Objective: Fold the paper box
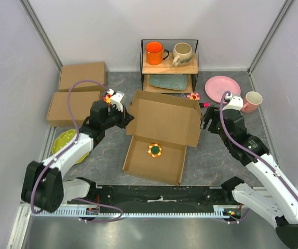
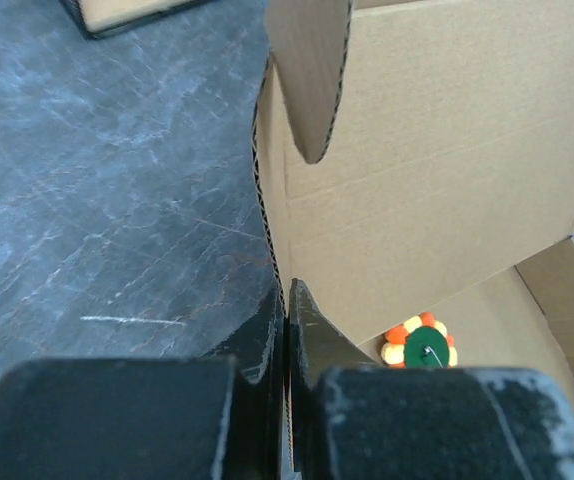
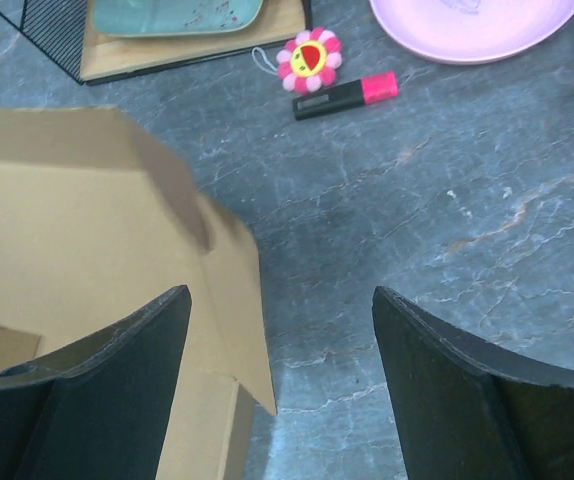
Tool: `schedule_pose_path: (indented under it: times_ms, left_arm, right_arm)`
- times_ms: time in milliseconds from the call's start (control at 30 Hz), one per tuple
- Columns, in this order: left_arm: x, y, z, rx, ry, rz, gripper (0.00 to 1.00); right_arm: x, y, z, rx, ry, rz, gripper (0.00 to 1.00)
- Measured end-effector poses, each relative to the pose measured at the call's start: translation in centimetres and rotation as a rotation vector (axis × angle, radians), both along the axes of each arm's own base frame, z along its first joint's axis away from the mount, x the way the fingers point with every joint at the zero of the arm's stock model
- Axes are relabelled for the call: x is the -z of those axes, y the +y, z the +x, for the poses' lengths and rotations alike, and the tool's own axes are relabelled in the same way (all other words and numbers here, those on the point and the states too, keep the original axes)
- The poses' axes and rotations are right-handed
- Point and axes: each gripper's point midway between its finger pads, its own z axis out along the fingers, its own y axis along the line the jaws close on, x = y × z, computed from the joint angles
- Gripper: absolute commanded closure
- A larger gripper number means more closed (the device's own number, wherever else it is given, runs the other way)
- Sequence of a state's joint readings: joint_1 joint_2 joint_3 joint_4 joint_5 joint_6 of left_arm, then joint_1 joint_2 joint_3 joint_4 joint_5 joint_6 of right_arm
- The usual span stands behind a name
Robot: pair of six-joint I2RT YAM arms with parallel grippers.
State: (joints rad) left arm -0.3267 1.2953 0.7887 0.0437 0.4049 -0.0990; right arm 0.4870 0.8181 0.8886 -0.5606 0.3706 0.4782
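The paper box [image 1: 162, 135] lies open mid-table, its brown cardboard lid raised toward the back. A green and orange flower toy [image 1: 154, 150] rests in its tray. My left gripper [image 1: 127, 118] is at the lid's left edge. In the left wrist view the left gripper [image 2: 287, 300] is shut on the thin corrugated edge of the paper box [image 2: 437, 180], with the flower toy [image 2: 419, 342] beyond. My right gripper [image 1: 205, 120] stands open by the lid's right flap. In the right wrist view the right gripper [image 3: 279, 292] is open, and the flap of the paper box [image 3: 87, 220] reaches in beside the left finger.
Two other brown boxes [image 1: 82, 76] [image 1: 72, 108] sit at the back left, and a yellow-green plate [image 1: 68, 142] lies under the left arm. A wire shelf [image 1: 195, 62] holds an orange mug [image 1: 154, 53], a beige mug [image 1: 182, 53] and a teal plate [image 1: 168, 81]. Pink plate [image 1: 222, 88], pink mug [image 1: 252, 101], marker [image 3: 345, 95], pink flower [image 3: 310, 58].
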Motion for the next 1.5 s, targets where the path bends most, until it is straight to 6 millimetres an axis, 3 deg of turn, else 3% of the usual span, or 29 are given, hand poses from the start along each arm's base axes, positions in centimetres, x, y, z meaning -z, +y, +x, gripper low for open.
schedule_pose_path:
  times_ms: [133,367,500,767,933,1033,1100,1267,1500]
  left_arm:
    - [-0.7,1.3,-1.8,-0.066,-0.142,-0.009,0.98]
    - [-1.9,2.9,-2.0,-0.192,-0.257,0.001,0.98]
    - [-2.5,2.8,-2.2,-0.214,-0.292,-0.002,0.98]
    - [-2.1,2.6,-1.8,-0.222,-0.290,0.004,0.98]
    - [-2.3,2.2,-1.7,-0.217,-0.298,-0.004,0.98]
    - [-2.3,2.1,-1.7,-0.214,-0.302,-0.008,0.98]
    - [-2.2,2.0,-1.8,-0.217,-0.302,-0.011,0.98]
    - [-1.5,1.7,-2.1,-0.239,-0.296,-0.006,0.98]
    - [-1.1,0.8,-3.0,-0.291,-0.339,-0.029,0.95]
  right_arm:
    - [-0.2,-0.4,0.5,0.019,-0.022,-0.022,0.16]
    - [1.7,1.3,1.1,-0.051,-0.026,0.007,0.18]
    - [3.4,2.4,0.7,-0.109,-0.013,0.034,0.19]
    - [2.9,3.8,2.0,-0.166,-0.054,0.039,0.19]
    - [5.4,4.4,3.7,-0.174,0.000,-0.021,0.21]
    - [7.1,4.8,4.6,-0.184,0.038,-0.057,0.30]
    - [7.7,5.0,4.8,-0.194,0.052,-0.068,0.41]
    - [6.8,5.5,5.1,-0.205,0.035,-0.046,0.60]
    - [5.9,6.1,4.9,-0.209,0.021,-0.007,0.74]
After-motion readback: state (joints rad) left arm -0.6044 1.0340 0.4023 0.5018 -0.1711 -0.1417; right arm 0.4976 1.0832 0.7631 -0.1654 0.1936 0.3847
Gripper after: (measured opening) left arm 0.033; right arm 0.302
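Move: The left hand already pinches the lid's left edge. The lid's right edge, which the open right hand goes for, lies about 3 cm ahead of that hand, 3 cm to its left and 5 cm below; from the left hand it is some 33 cm to the right and 4 cm back. The flower toy in the box is roughly 24 cm left of the right hand, 4 cm back and 18 cm below. The marker lies about 22 cm ahead, 3 cm right and 18 cm below. Still pinching the lid's left edge, the left hand eases back about 3 cm and tips its fingers up nearly 20 degrees, turning counter-clockwise. The right hand comes in, left, down and forward by about 6 cm each, swings some 10 degrees counter-clockwise, then closes from wide to about a third open around the lid's right edge. ##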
